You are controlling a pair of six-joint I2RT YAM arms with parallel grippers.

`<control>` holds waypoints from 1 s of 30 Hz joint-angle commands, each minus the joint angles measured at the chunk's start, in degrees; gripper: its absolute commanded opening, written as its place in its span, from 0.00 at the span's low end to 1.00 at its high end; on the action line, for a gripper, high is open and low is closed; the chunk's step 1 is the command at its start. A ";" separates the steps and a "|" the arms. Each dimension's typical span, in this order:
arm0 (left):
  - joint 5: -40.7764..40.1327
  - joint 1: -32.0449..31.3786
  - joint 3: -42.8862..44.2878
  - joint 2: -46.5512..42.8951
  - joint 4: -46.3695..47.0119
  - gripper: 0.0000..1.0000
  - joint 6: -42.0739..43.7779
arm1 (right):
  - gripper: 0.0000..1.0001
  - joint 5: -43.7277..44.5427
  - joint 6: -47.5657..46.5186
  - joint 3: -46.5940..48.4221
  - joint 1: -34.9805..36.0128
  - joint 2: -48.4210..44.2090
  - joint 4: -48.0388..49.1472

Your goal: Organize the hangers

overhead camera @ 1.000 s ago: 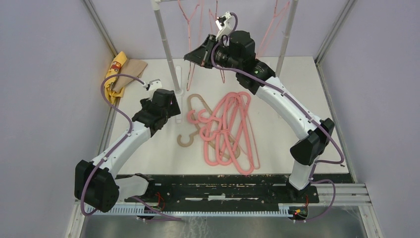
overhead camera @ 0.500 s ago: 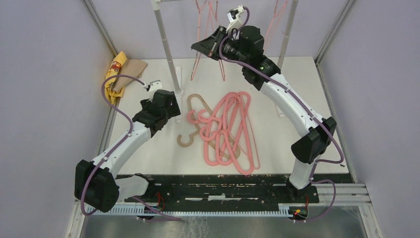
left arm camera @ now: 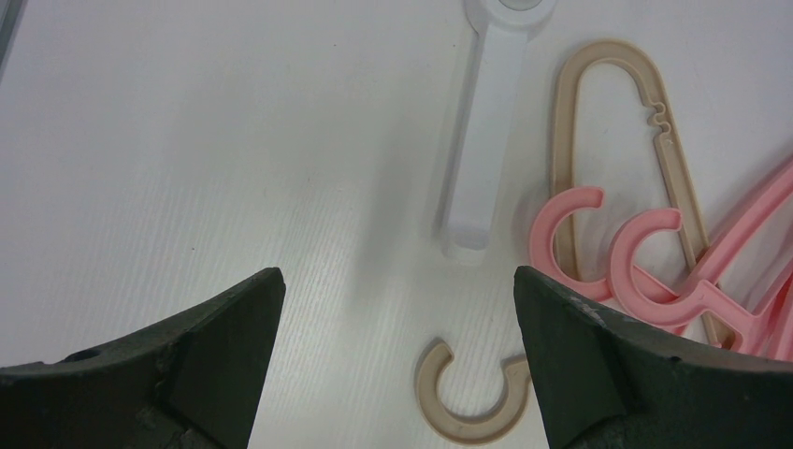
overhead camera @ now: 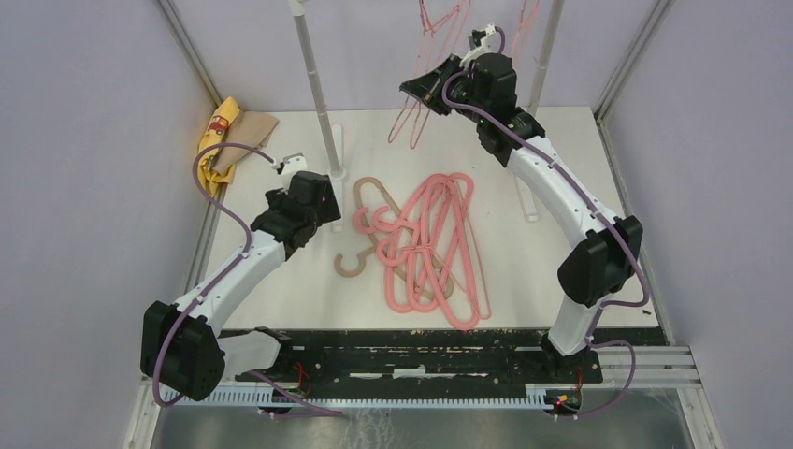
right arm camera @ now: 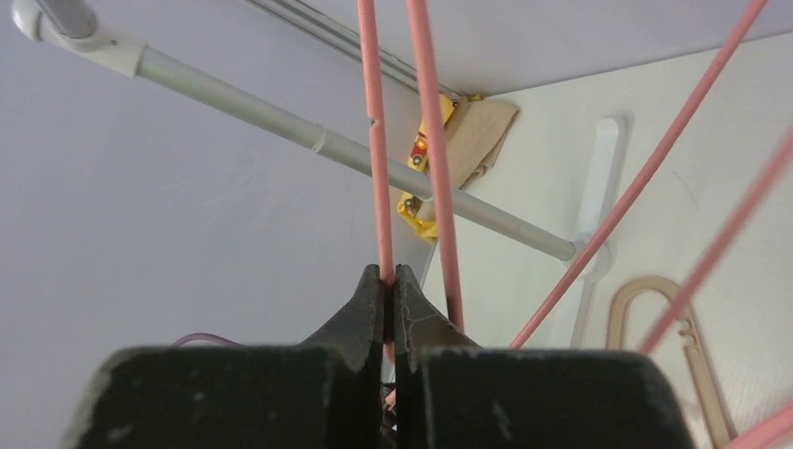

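Observation:
A pile of thick pink hangers (overhead camera: 432,245) lies mid-table over a tan-beige hanger (overhead camera: 367,195) whose hook (left arm camera: 469,404) points toward me. My left gripper (left arm camera: 397,323) is open and empty, low over the table just left of that hook. My right gripper (overhead camera: 423,89) is raised high at the back and shut on a thin pink wire hanger (overhead camera: 418,117) that dangles below it; its fingers pinch the wire (right arm camera: 376,150). More thin pink wire hangers (overhead camera: 524,21) hang at the top near the right pole.
Two white upright rack poles (overhead camera: 314,84) (overhead camera: 545,56) stand at the back, with a white foot (left arm camera: 475,159) on the table. A yellow-and-tan cloth (overhead camera: 229,136) lies at the back left corner. Lavender-grey walls enclose the table.
My right gripper has moved right along the rack with the thin pink wire hanger in it. The left arm has not moved.

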 commanded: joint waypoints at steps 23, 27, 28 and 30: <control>-0.11 0.19 -1.04 -0.49 2.91 0.99 0.65 | 0.01 2.33 6.54 -24.99 -17.51 -18.97 4.39; -0.22 0.14 -0.98 -0.44 2.89 0.99 0.65 | 0.01 1.23 6.53 -25.90 -19.21 -19.36 4.12; -0.24 0.14 -0.95 -0.38 2.87 0.99 0.65 | 0.01 1.11 6.44 -26.01 -19.45 -19.60 3.79; -0.20 0.17 -0.86 -0.27 2.86 0.99 0.65 | 0.02 1.37 6.16 -26.41 -19.76 -20.62 3.27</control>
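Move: The right hand already grips one side wire of a pink hanger on the rack. The hung hanger next to the rack's right post, the one farthest right, is about 24 cm to its right, 4 cm ahead and slightly above; the post stands some 28 cm right and 4 cm ahead. A second hung hanger is only about 4 cm right and 2 cm ahead. From the left hand, the hanger by the post is roughly 45 cm right, 18 cm ahead and 30 cm higher. Rightward, some 17 cm in a nearly level sweep after a dip of about 1 cm, the right hand draws the held hanger along the rack towards the right post and the hanger there, easing off near the end. The wrist turns about 20 degrees clockwise while the shut fingertips keep their pinch on the side wire. ##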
